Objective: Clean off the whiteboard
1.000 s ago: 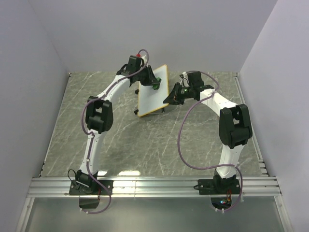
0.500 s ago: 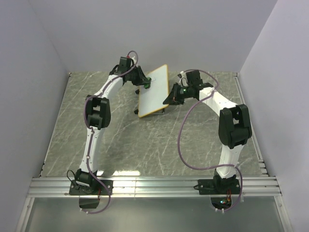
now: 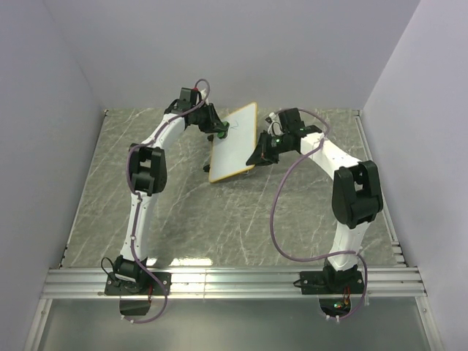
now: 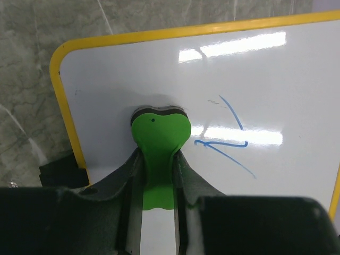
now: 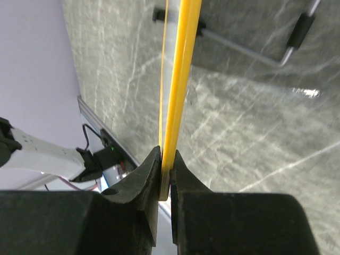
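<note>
The whiteboard (image 3: 234,142) stands tilted at the back middle of the table, white with a yellow-orange frame. My right gripper (image 3: 256,156) is shut on its right edge; the frame (image 5: 179,85) runs edge-on between the two black fingers. My left gripper (image 3: 219,131) is shut on a green bow-shaped eraser (image 4: 159,135), whose dark pad presses on the board face (image 4: 265,79) near the upper left corner. A blue scribble (image 4: 226,138) lies just right of the eraser.
The grey marbled tabletop (image 3: 190,212) surrounds the board. A black foot (image 4: 61,170) shows by the frame's left edge, and a metal stand bar (image 5: 249,48) shows behind the board. Light walls close the back and sides.
My left gripper with the eraser has swung left across the board, from its upper middle toward its left edge. The board and right gripper have shifted only slightly.
</note>
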Action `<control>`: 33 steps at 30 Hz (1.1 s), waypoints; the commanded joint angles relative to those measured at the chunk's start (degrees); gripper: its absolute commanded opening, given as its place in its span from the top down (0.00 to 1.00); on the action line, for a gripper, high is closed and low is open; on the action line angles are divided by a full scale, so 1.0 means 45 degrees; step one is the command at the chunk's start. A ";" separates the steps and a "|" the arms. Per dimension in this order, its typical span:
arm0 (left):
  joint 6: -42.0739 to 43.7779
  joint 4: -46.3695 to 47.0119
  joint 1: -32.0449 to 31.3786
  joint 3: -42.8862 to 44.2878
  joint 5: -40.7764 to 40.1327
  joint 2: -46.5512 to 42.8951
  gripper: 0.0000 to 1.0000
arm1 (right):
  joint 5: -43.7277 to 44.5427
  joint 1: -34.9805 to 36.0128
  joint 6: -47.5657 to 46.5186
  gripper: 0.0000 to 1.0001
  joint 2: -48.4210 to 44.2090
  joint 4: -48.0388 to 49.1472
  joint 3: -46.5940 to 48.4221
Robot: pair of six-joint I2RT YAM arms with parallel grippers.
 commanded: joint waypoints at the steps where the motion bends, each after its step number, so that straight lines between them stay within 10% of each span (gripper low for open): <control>1: 0.0381 0.0032 -0.0947 -0.0390 0.0959 -0.0879 1.00 | -0.1338 0.1511 -0.2200 1.00 0.0116 -0.2125 0.0552; 19: 0.0381 -0.0514 -0.1670 -0.1308 0.1057 -0.2893 1.00 | -0.1005 0.2177 -0.2318 1.00 0.0997 -0.2538 0.1511; 33: 0.0712 -0.1978 -0.0401 -0.0078 -0.2360 -0.0179 1.00 | -0.1767 0.2216 -0.2611 1.00 0.0256 -0.2576 0.0653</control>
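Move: The left hand already has the green eraser on the sloping whiteboard. The last blue mark lies about 3 cm to its right, 1 cm farther out and 3 cm higher up the slope. The board's nearest black foot is about 4 cm to this hand's left, 2 cm back and 5 cm lower. From the right hand, which already pinches the board's raised corner, the mark is some 12 cm ahead, 7 cm to the left and slightly lower. Eraser still against the whiteboard, the left hand wipes up the slope across the blue mark, moving up about 7 cm while going back and right some 5 cm each. It pauses, then comes halfway back down, forward and left. Meanwhile the right hand keeps its pinch on the raised corner and draws it back about 5 cm and a little left; both grips stay closed. ##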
